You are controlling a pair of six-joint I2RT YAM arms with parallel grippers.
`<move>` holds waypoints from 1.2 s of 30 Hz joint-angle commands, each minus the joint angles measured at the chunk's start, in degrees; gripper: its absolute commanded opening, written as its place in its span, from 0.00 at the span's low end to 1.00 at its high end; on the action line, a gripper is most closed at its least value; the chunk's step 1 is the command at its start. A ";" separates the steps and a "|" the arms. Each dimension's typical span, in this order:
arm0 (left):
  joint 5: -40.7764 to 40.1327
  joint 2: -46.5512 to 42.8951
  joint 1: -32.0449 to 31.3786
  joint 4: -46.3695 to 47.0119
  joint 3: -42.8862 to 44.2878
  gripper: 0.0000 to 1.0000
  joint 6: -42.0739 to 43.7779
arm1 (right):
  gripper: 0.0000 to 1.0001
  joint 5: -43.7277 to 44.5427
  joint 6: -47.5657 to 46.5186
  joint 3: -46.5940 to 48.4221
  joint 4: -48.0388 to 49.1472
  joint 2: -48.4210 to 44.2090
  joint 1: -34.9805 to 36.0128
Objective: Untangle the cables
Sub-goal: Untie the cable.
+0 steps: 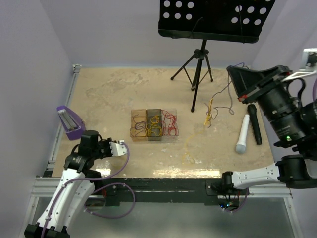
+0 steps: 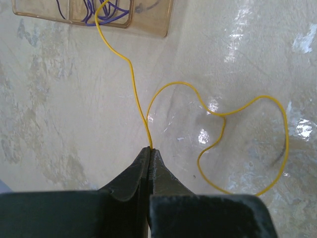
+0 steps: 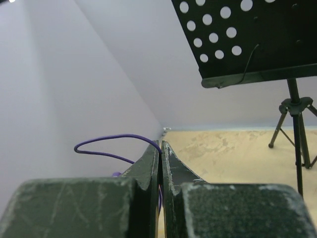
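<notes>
My left gripper [image 1: 120,147] sits low near the table's front left, shut on a thin yellow cable [image 2: 131,79] pinched at the tips [image 2: 150,148]. That cable loops over the table and runs up into the clear tray [image 2: 148,25]. The tray [image 1: 132,124] holds purple, yellow and red cables in three compartments. My right gripper [image 1: 230,70] is raised at the right, shut [image 3: 160,144] on a thin purple cable [image 3: 109,137]. This purple cable [image 1: 224,94] hangs down to a small yellow-orange tangle [image 1: 210,114] hanging in the air.
A black music stand [image 1: 213,20] on a tripod [image 1: 198,64] stands at the back. A white microphone [image 1: 242,134] and a black microphone [image 1: 254,124] lie to the right of the tangle. A purple wedge-shaped object [image 1: 69,123] sits at the left edge.
</notes>
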 commanded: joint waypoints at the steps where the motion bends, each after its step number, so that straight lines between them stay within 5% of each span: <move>1: -1.46 0.80 0.28 -0.20 0.66 0.00 4.13 | 0.00 -0.81 -1.57 0.73 5.22 -1.07 -0.03; 4: 1.86 0.89 0.28 -0.12 3.46 0.02 0.38 | 0.00 -5.04 0.71 1.43 2.68 0.42 -0.03; 7: 7.75 3.60 0.28 -0.90 10.47 0.49 -6.39 | 0.00 -7.58 3.18 0.56 0.21 2.97 0.05; 11: 18.02 7.65 0.28 -2.84 21.46 0.94 -15.09 | 0.00 -10.22 5.29 -2.87 0.38 4.47 -0.04; 18: 33.94 10.91 0.28 -0.66 32.56 1.00 -26.08 | 0.00 -13.47 6.35 -7.71 5.65 6.31 -0.03; 24: 42.91 9.24 0.28 18.03 24.93 1.00 -42.60 | 0.00 -18.22 6.70 -8.24 10.57 8.77 -0.03; 29: 53.10 10.81 0.28 22.82 21.14 1.00 -47.01 | 0.00 -21.30 6.96 -6.22 12.95 11.85 0.05; 36: 53.38 9.59 0.19 38.79 19.90 1.00 -62.01 | 0.00 -25.25 7.75 -4.99 14.62 14.66 0.05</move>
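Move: The purple-and-yellow tangle hangs from the purple cable pinched in the right fingers, about 26 cm straight below that hand. From the left hand, shut on the yellow cable just above the table, the tangle is roughly 38 cm right, about level fore-and-aft, and 22 cm higher. The cable trays stand about 20 cm right, 10 cm ahead and 5 cm below the left hand; from the right hand, they lie 18 cm left, 11 cm ahead and 59 cm down. The yellow cable is let go as the left fingers spring wide open. That hand then rises some 20 cm and swings about 13 cm right, drawing back slightly and rolling about 50 degrees, right side up, towards the hanging tangle. The purple cable stays pinched in the right hand, which drifts slightly right, then sweeps to about 19 cm left of its start, ending a little lower and turned about 20 degrees counter-clockwise, bringing the tangle to the open left fingers. ##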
